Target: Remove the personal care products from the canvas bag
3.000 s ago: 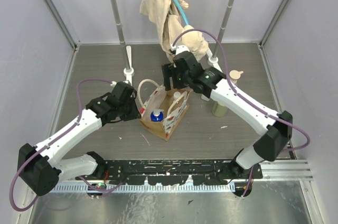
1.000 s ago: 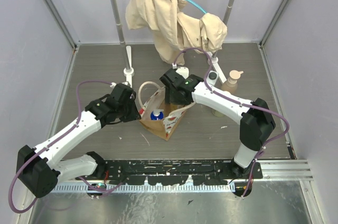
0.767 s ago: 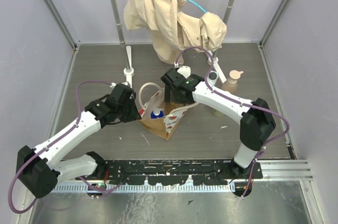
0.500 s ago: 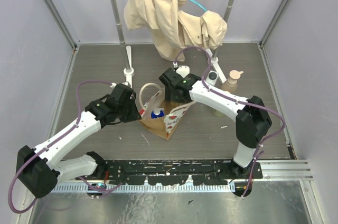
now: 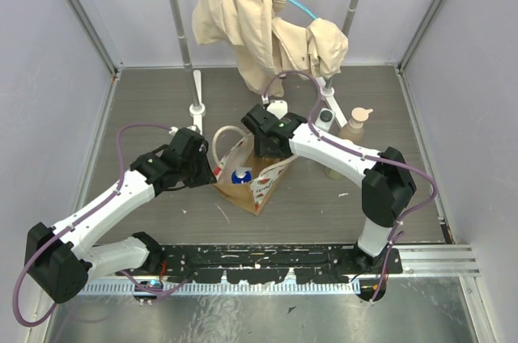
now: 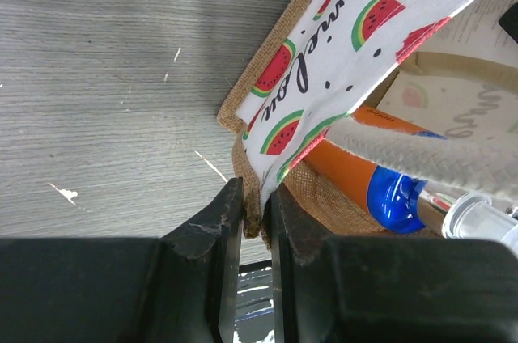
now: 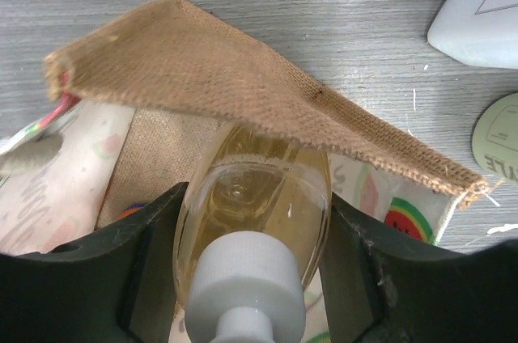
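Observation:
The canvas bag (image 5: 252,179) stands mid-table, tan burlap with a white watermelon-print panel (image 6: 324,60). My left gripper (image 5: 212,171) is shut on the bag's rim corner (image 6: 257,213). My right gripper (image 5: 267,149) is down in the bag's mouth, shut on a clear amber bottle (image 7: 251,197) with a white cap, half under a burlap flap (image 7: 227,76). A blue-capped orange bottle (image 5: 240,175) lies inside the bag and also shows in the left wrist view (image 6: 396,197). The peach pump bottle (image 5: 354,124) and a jar (image 5: 325,118) stand on the table at the right.
A clothes rack (image 5: 182,35) stands at the back with a beige garment (image 5: 267,27) hanging just behind the right arm. A pale bottle (image 5: 333,171) sits under the right forearm. A white item (image 7: 486,3) and a round greenish lid (image 7: 500,139) lie beside the bag.
My right gripper has come from the bag's far edge down into its mouth and now holds the amber bottle. The hanging garment has swung. The left arm has not moved.

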You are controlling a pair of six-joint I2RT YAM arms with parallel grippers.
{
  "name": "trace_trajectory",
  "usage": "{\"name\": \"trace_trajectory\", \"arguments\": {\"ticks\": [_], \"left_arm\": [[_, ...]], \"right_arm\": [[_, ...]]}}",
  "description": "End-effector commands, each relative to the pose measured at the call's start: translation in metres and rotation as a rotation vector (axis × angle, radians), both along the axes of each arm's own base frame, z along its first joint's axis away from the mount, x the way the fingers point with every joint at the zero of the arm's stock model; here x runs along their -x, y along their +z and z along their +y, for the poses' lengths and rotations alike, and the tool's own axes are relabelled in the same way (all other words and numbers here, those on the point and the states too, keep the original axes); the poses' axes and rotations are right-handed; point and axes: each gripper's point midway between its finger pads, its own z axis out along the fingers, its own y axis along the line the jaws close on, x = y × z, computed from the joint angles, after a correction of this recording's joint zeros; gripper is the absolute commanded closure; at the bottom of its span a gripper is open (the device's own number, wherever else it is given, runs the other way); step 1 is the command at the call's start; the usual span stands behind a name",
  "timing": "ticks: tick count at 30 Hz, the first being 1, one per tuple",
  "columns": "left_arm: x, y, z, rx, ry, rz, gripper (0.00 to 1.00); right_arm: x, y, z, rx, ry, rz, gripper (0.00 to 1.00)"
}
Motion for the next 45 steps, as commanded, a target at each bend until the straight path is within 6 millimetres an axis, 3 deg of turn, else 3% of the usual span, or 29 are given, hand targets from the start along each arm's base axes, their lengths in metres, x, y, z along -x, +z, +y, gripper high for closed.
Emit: {"name": "trace_trajectory", "arguments": {"ticks": [1,8,13,17,21,24,28,36,45], "left_arm": [[0.018,-0.024,0.015,-0.086,-0.014,0.086,0.75],[0.019,-0.025,0.018,-0.091,-0.008,0.088,0.75],[0.02,-0.024,0.018,-0.093,-0.008,0.091,0.75],[0.02,-0.023,0.018,-0.093,-0.008,0.09,0.75],[0.02,-0.024,0.018,-0.093,-0.008,0.094,0.75],[0.02,-0.023,0.018,-0.093,-0.006,0.092,0.75],[0.02,-0.024,0.016,-0.087,-0.007,0.097,0.75],[0.022,-0.023,0.014,-0.078,-0.011,0.109,0.76],[0.022,-0.024,0.015,-0.078,-0.006,0.112,0.76]], "right_arm": [[-0.015,0.095,0.007,-0.037,0.057,-0.216,0.57],[-0.013,0.18,0.008,-0.124,0.112,-0.352,0.58],[-0.006,0.246,-0.01,-0.205,0.099,-0.485,0.58],[0.004,0.281,-0.038,-0.211,0.051,-0.56,0.58],[0.015,0.296,-0.063,-0.193,0.01,-0.595,0.57],[0.022,0.296,-0.078,-0.182,-0.013,-0.604,0.57],[0.025,0.279,-0.093,-0.148,-0.045,-0.593,0.57],[0.019,0.207,-0.114,-0.062,-0.098,-0.499,0.54],[-0.011,0.121,-0.139,-0.119,-0.142,-0.396,0.56]]}}
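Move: The right hand already grips the clear white-capped bottle inside the canvas bag. The free table spot it is taken to is about 15 cm right, 2 cm back and some 12 cm lower. Near that spot, the white bottle stands roughly 15 cm right and 5 cm ahead of the hand, the green jar 20 cm right and 3 cm back. From the left hand, clamped on the bag's near corner, the spot is about 31 cm right and 6 cm ahead. Straight up first, fast, the right hand draws the clear bottle out of the bag by about 25 cm, its fingertips tilting outward on the way. It swings right near the top, then sinks some 17 cm, still going right and levelling the tilt partly back, towards the table beside the green jar. Its grip holds throughout; the left fingers keep pinching the bag corner in place. ##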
